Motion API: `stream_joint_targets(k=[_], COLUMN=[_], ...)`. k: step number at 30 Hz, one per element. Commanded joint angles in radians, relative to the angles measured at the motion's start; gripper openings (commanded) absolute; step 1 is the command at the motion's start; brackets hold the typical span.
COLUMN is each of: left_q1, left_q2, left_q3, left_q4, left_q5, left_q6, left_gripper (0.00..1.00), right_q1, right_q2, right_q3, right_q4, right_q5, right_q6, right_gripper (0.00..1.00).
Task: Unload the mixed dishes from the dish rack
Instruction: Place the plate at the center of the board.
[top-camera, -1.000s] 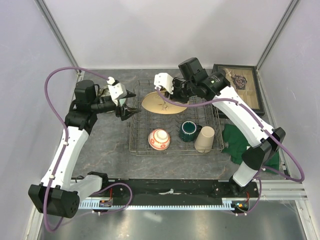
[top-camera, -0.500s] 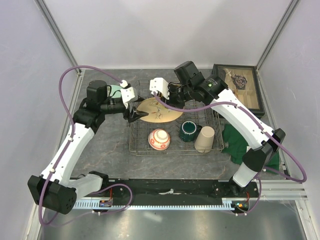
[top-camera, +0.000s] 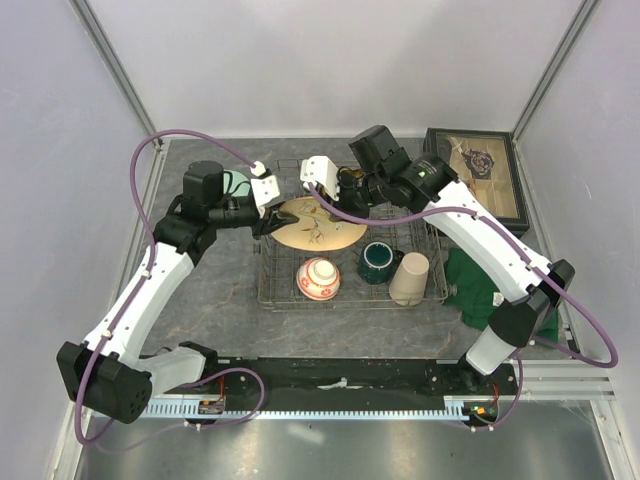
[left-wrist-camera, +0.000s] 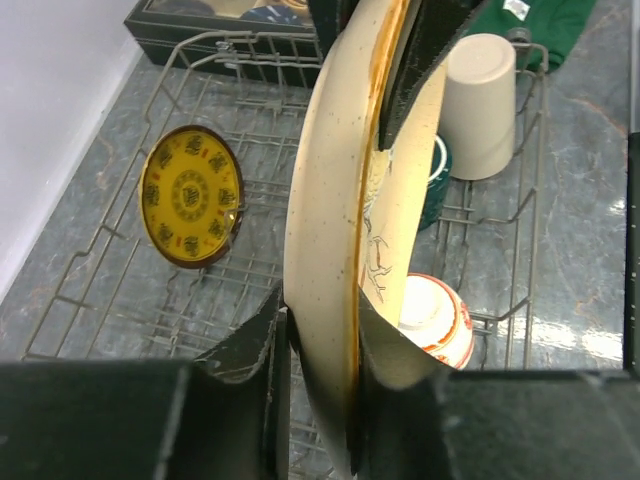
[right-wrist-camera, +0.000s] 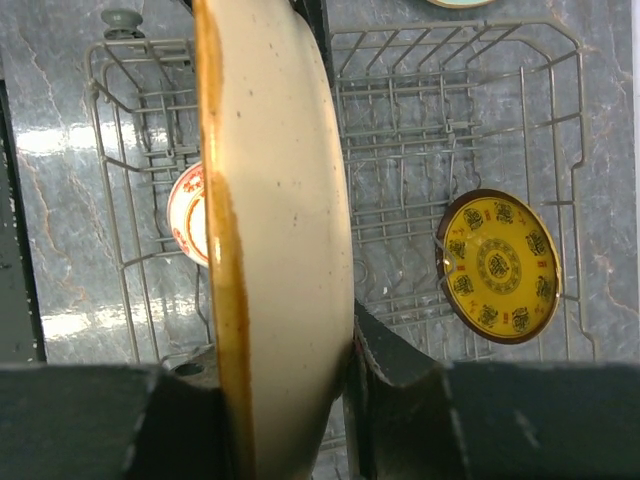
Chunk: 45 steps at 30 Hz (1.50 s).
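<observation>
A cream plate with a brown rim and a branch drawing (top-camera: 320, 228) hangs level over the grey wire dish rack (top-camera: 350, 303). My left gripper (top-camera: 270, 222) is shut on its left rim, with fingers on both faces (left-wrist-camera: 320, 330). My right gripper (top-camera: 338, 200) is shut on its far rim (right-wrist-camera: 285, 340). A small gold-brown patterned plate (left-wrist-camera: 190, 195) stands in the rack and also shows in the right wrist view (right-wrist-camera: 498, 265); the top view hides it. The red-and-white bowl (top-camera: 318, 278), dark green mug (top-camera: 377, 262) and beige tumbler (top-camera: 409, 277) sit along the rack's front. The pale green plate (top-camera: 236, 183) lies left of the rack.
A dark glass-lidded box (top-camera: 480, 185) stands at the back right. A green folded cloth (top-camera: 475, 285) lies right of the rack. White walls enclose the grey table on three sides.
My left gripper moved right from beside the rack to the cream plate's left rim and closed on it. My right gripper, holding the plate, shifted slightly left and lowered it.
</observation>
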Motion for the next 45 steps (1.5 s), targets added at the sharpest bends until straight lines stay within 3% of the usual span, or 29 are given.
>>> stream_joint_targets(k=[1, 5, 7, 12, 17, 25, 32, 38, 45], left_q1=[-0.017, -0.02, -0.02, -0.02, -0.02, -0.02, -0.02, 0.008, 0.139], left_q2=[0.005, 0.002, 0.001, -0.015, -0.03, -0.042, -0.033, -0.021, -0.019], left_q3=[0.016, 0.013, 0.011, 0.005, -0.001, -0.007, -0.015, -0.026, -0.027], left_q4=[-0.016, -0.014, -0.016, -0.014, -0.016, -0.019, 0.012, 0.076, 0.185], left_q5=[0.05, 0.066, 0.079, 0.102, 0.108, 0.091, -0.032, -0.122, -0.133], left_q6=[0.026, 0.016, 0.008, -0.009, -0.018, -0.026, -0.056, -0.139, -0.302], left_gripper=[0.16, 0.11, 0.03, 0.01, 0.02, 0.01, 0.02, 0.02, 0.01], right_q1=[0.005, 0.003, 0.005, 0.003, 0.005, 0.005, 0.003, 0.003, 0.005], right_q2=[-0.077, -0.075, -0.074, -0.078, -0.08, -0.083, -0.107, -0.138, -0.169], right_q3=[0.007, -0.001, -0.004, -0.028, -0.038, -0.038, -0.036, -0.056, -0.1], right_q4=[0.111, 0.12, 0.122, 0.137, 0.149, 0.159, 0.171, 0.174, 0.191], right_q5=[-0.07, -0.067, -0.061, -0.043, -0.018, 0.011, 0.022, 0.023, 0.043], right_q6=[-0.047, -0.044, -0.041, -0.038, -0.029, -0.016, -0.001, 0.004, -0.002], right_gripper=[0.04, 0.06, 0.08, 0.34, 0.5, 0.66, 0.82, 0.87, 0.88])
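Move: The left hand already pinches the cream plate's left rim and is bound for the mint plate on the table, about 12 cm ahead, 15 cm left and 24 cm below. From this hand the patterned bowl sits some 8 cm back and 9 cm right, and the yellow plate 12 cm ahead and 15 cm right, both roughly 20 cm lower. For the right hand, also gripping it, the cream plate's middle is about 4 cm left, 1 cm back and 6 cm below. Right opens off the cream plate, rising 5 cm; left keeps pinching, sinks 4 cm, then veers forward-left. ##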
